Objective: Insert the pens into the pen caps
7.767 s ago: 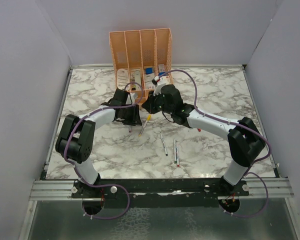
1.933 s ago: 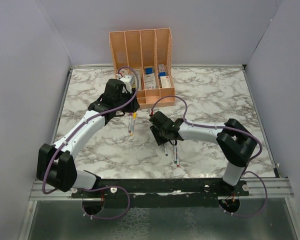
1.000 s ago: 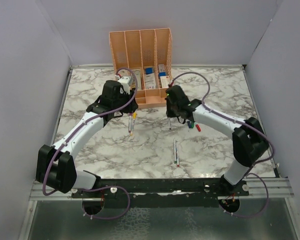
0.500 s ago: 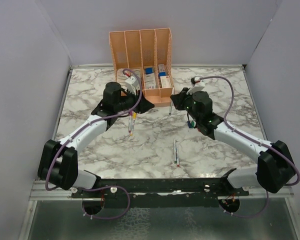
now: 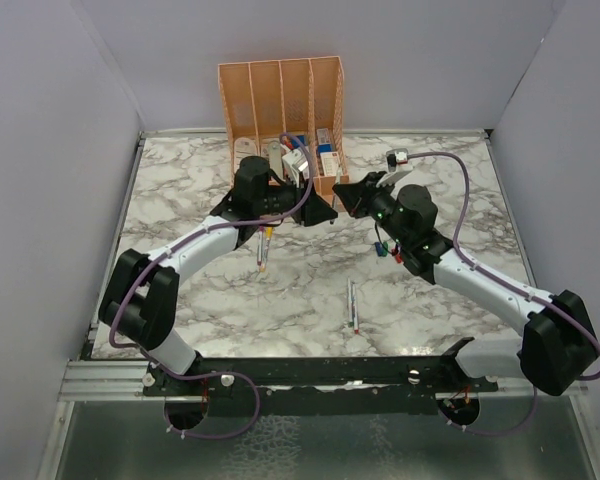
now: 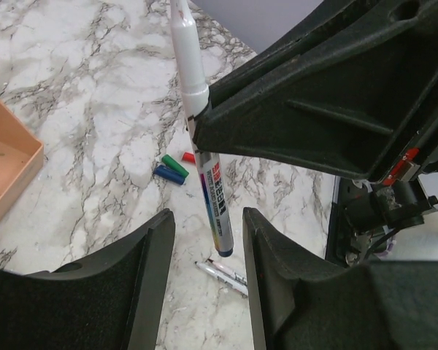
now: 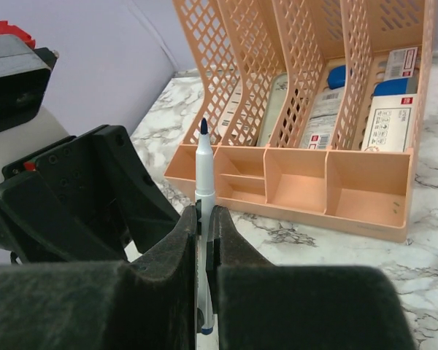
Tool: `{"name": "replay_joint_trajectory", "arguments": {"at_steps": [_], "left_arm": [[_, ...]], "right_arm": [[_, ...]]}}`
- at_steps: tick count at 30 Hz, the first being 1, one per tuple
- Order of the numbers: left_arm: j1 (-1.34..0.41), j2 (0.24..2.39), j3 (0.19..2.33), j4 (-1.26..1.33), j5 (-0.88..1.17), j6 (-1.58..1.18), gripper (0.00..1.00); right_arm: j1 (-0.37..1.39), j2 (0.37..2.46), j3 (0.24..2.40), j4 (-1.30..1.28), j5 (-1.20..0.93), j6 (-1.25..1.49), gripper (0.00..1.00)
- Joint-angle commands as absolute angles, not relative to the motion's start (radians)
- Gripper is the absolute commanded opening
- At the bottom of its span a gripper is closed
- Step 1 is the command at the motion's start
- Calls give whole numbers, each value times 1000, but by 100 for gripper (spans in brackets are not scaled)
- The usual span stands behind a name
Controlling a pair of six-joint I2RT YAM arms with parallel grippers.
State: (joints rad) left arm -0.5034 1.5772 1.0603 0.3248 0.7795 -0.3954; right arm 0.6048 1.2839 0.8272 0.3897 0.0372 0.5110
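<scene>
My right gripper (image 7: 204, 219) is shut on a silver-grey pen (image 7: 204, 179) and holds it upright, dark blue tip up. In the top view the right gripper (image 5: 346, 193) faces my left gripper (image 5: 320, 213) above the table in front of the organiser. My left gripper (image 6: 208, 251) is open and empty; the held pen (image 6: 206, 171) hangs just ahead of its spread fingers. Green (image 6: 174, 165), red (image 6: 188, 157) and dark blue (image 6: 168, 175) caps lie together on the marble, also seen from above (image 5: 385, 250). Two pens (image 5: 353, 305) lie at the centre front.
The orange organiser (image 5: 280, 110) with white and blue stationery stands at the back, close behind both grippers (image 7: 292, 171). Two more pens (image 5: 264, 246), one with a yellow end, lie under the left arm. Grey walls enclose the table.
The right gripper took a pen off the table, lifted it and swung it to the right. The left gripper has moved right to face it, and the two now almost meet.
</scene>
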Motion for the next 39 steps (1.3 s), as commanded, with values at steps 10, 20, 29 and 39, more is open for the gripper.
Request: {"name": "replay_joint_trajectory", "arguments": {"at_steps": [10,20,29,39], "left_arm": [[-528,1615,1123,368,810,-407,41],[-529,1622,1124,382,797,-416,26],[-529,1617,1122,385,762,-420,0],[-527,1594,1056,321,623,-427,0]], "right_arm": [[601,1285,865,400,-42,500,1],[601,1295,867,388,-56,508,1],[601,1298,880,346,-75,495,1],[601,1196,913,194,56,395,29]]}}
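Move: The upright uncapped pen, held by the right fingers, runs between the open left fingertips, its middle about 2 cm right and 4 cm above the left hand, level fore-aft. From the left hand the loose caps lie some 12 cm right, 1 cm ahead and 22 cm below; two uncapped pens, 14 cm back, 5 cm right, 22 cm below. The pen's middle is about 1 cm above the right hand. The left hand eases about 1 cm right and pinches the pen's lower end; then the right fingers open. ##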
